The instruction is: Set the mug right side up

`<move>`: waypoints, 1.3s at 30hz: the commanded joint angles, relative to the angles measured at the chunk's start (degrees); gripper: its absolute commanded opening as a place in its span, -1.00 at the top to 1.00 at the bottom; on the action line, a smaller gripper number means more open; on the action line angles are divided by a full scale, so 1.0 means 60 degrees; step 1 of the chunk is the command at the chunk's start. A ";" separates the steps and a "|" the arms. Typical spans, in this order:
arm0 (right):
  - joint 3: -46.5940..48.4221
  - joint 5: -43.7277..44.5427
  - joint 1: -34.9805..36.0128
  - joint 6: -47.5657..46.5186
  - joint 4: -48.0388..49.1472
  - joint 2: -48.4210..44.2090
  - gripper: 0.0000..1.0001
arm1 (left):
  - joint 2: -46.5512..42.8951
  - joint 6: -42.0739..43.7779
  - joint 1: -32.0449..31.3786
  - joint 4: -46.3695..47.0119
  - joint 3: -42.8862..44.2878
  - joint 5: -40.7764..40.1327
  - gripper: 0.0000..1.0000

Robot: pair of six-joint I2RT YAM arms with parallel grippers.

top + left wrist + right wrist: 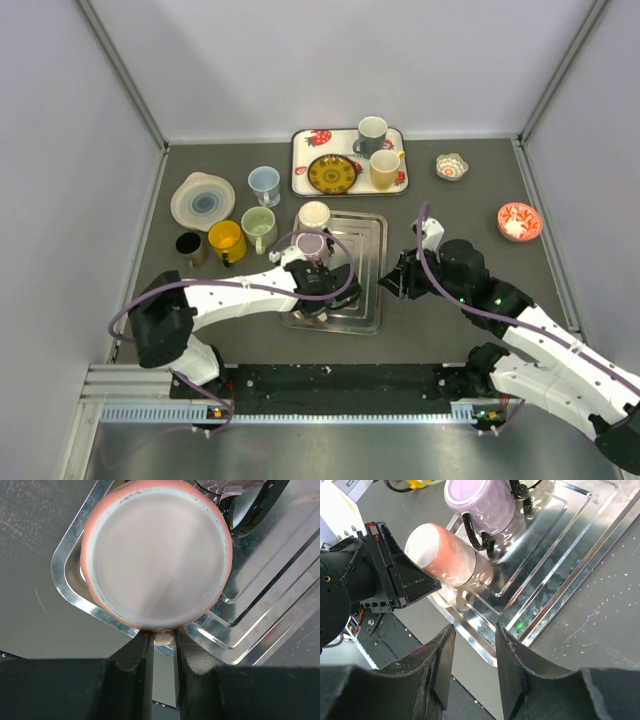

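Note:
A salmon-pink mug point(447, 555) stands upside down on the front corner of the steel tray point(560, 545). Its pale base point(155, 555) faces the left wrist camera and its mouth points down at the tray. My left gripper point(162, 640) is shut on the mug's handle point(163, 638), a small pale nub pinched between the black fingers point(415, 587). In the top view this mug is mostly hidden under the left wrist point(315, 280). My right gripper point(472, 635) stands open with nothing between its fingers, just off the tray's near right edge point(393, 280).
A lavender mug with a black handle point(480, 502) stands upside down on the tray right behind the pink one. A cream mug point(314, 215), green, yellow and dark cups point(225, 240), a plate stack point(203, 200), a strawberry tray with mugs point(305, 170) and two small bowls point(519, 221) lie farther out.

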 commanded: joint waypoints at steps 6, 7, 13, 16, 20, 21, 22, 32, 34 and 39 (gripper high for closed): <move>0.0139 0.0093 0.0118 0.0094 0.0051 -0.0213 0.24 | -0.0889 0.2345 0.0063 0.1475 -0.0953 0.0312 1.00; 0.0125 0.0093 0.0104 0.0109 0.0037 -0.0242 0.24 | -0.1166 0.2665 0.0048 0.1593 -0.1027 0.0327 1.00; 0.0124 0.0108 0.0118 0.0138 -0.0007 -0.0301 0.24 | -0.2207 0.3474 -0.0303 0.2121 -0.1467 0.0402 1.00; 0.0154 0.0108 0.0118 0.0153 0.0007 -0.0330 0.24 | -0.2661 0.3576 -0.0903 0.2121 -0.1511 -0.0228 1.00; 0.0183 0.0093 0.0118 0.0168 -0.0022 -0.0344 0.24 | -0.2999 0.3913 -0.1693 0.2107 -0.1307 -0.1018 1.00; 0.0227 0.0078 0.0104 0.0182 -0.0036 -0.0359 0.24 | -0.3144 0.4015 -0.1812 0.2136 -0.1277 -0.1296 1.00; 0.0242 0.0078 0.0104 0.0197 -0.0051 -0.0374 0.24 | -0.3204 0.4060 -0.1929 0.2194 -0.1277 -0.1400 1.00; 0.0154 -0.0330 0.0104 0.0577 -0.0344 -0.1193 0.23 | -0.4943 0.5388 -0.2779 0.3331 -0.1481 -0.2821 1.00; 0.0008 -0.0637 0.0118 0.0841 -0.0242 -0.1470 0.23 | -0.5574 0.5947 -0.2780 0.4270 -0.1745 -0.2968 1.00; -0.0737 -0.1370 0.0104 0.1864 0.1218 -0.2233 0.21 | -0.7538 0.9095 -0.2780 0.9721 -0.3355 -0.2677 1.00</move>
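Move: The left fingers already hold the handle of the upside-down pink mug, whose middle lies about 4 cm ahead and 4 cm left at roughly finger height. The purple mug stands some 13 cm ahead and 2 cm left of that hand, the white mug 20 cm ahead and 1 cm left, the upright green mug 18 cm ahead and 13 cm left. From the empty right hand, the pink mug is about 3 cm ahead, 18 cm left and 11 cm below. Keeping its pinch on the pink mug's handle, the left hand swivels clockwise and draws back some 5 cm, a little rightward, away from the purple mug, then rises ever faster to about 14 cm, clear of the tray. Its fingers tip up from pointing steeply down as it climbs. Late on, the empty right gripper backs off and rises about 4 cm. ##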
